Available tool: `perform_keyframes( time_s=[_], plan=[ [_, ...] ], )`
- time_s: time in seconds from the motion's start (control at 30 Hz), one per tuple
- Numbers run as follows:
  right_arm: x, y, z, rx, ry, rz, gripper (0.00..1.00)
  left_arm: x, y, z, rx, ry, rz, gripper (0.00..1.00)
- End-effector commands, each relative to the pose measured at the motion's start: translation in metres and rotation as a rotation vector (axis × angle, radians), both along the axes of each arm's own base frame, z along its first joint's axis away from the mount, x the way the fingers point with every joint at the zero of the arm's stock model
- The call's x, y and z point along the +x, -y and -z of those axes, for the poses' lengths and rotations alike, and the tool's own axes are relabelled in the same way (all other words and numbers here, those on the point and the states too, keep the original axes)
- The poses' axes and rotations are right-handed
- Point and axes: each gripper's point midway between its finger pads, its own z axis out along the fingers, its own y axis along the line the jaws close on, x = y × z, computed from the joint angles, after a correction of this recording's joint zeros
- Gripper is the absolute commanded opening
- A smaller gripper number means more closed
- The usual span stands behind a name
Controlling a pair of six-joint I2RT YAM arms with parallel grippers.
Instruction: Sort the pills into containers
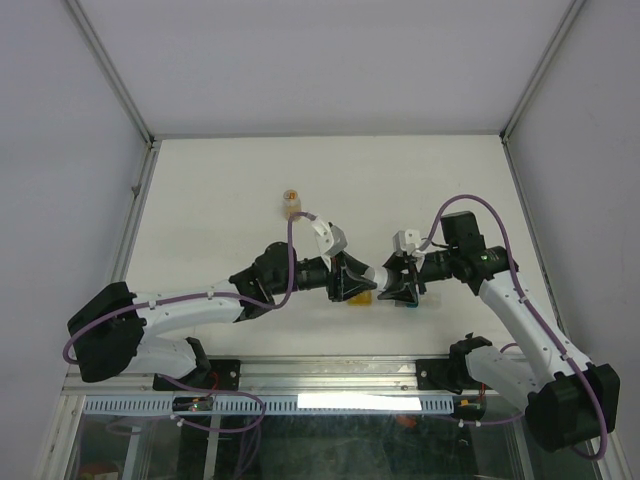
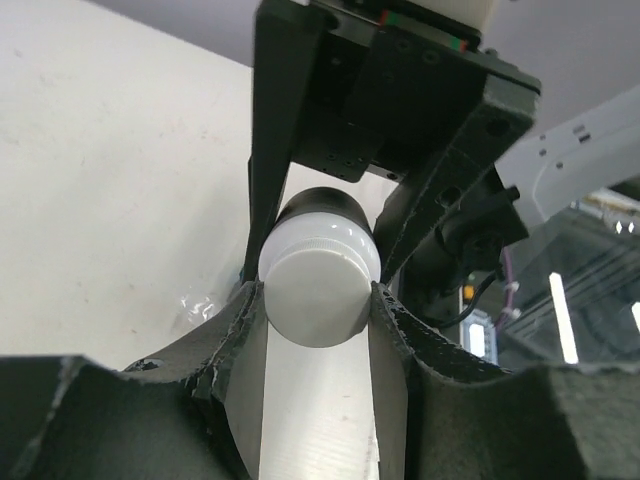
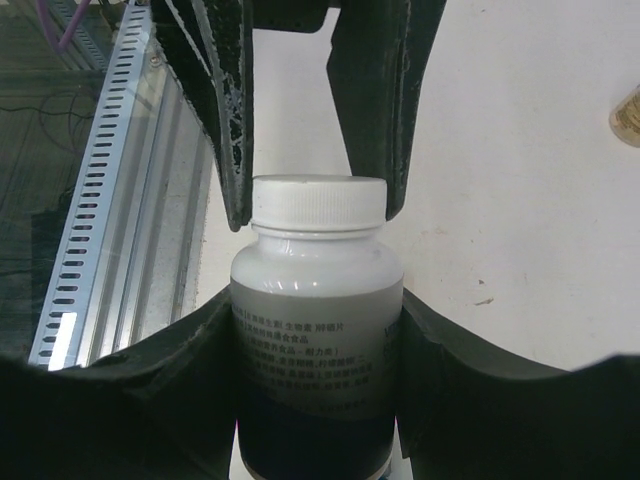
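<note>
A white pill bottle (image 3: 318,300) with a printed label hangs between my two arms above the table's near middle. My right gripper (image 3: 318,335) is shut on its body. My left gripper (image 2: 318,300) faces it, shut on the bottle's white screw cap (image 2: 320,285), one pad on each side. From above, the left gripper (image 1: 352,280) and the right gripper (image 1: 400,283) meet nose to nose. Below them, bits of the containers peek out: a yellow box (image 1: 362,297) and a teal one (image 1: 406,303). No pills are in view.
A small amber bottle (image 1: 291,203) stands on the white table farther back, and it shows at the right edge as the amber bottle (image 3: 628,115). A slotted metal rail (image 3: 100,200) runs along the table's near edge.
</note>
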Motion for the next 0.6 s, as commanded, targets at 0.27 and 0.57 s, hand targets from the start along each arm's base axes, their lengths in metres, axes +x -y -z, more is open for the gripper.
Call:
perform_keyframes(
  time_s=[0.27,0.57],
  plan=[
    [0.004,-0.005,-0.020,0.039,0.051,-0.018,0.00,0.011,0.000,-0.046,-0.203,-0.305,-0.227,0.25],
    [0.003,-0.003,-0.023,0.050,0.056,-0.013,0.00,-0.004,-0.026,-0.051,-0.202,-0.153,-0.191,0.90]
  ],
)
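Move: Between the left fingers at the start sits the white cap of the pill bottle, its middle about 1 cm right of the hand point; the cap lies some 5 cm left of the right hand, which grips the bottle body. Roughly 19 cm below the left hand, on the table, the yellow container stands about 3 cm ahead and 2 cm right, and the teal container about 3 cm ahead and 12 cm right. Twisting on the gripped cap, the left hand turns on by some 15 degrees, counter-clockwise as seen looking along its fingers to the right, while its fingertips also swing a little forward. It then opens its fingers wide, lets go of the cap and rises about 2 cm off it, easing slightly left; the right hand keeps its hold on the bottle and stays nearly still. ##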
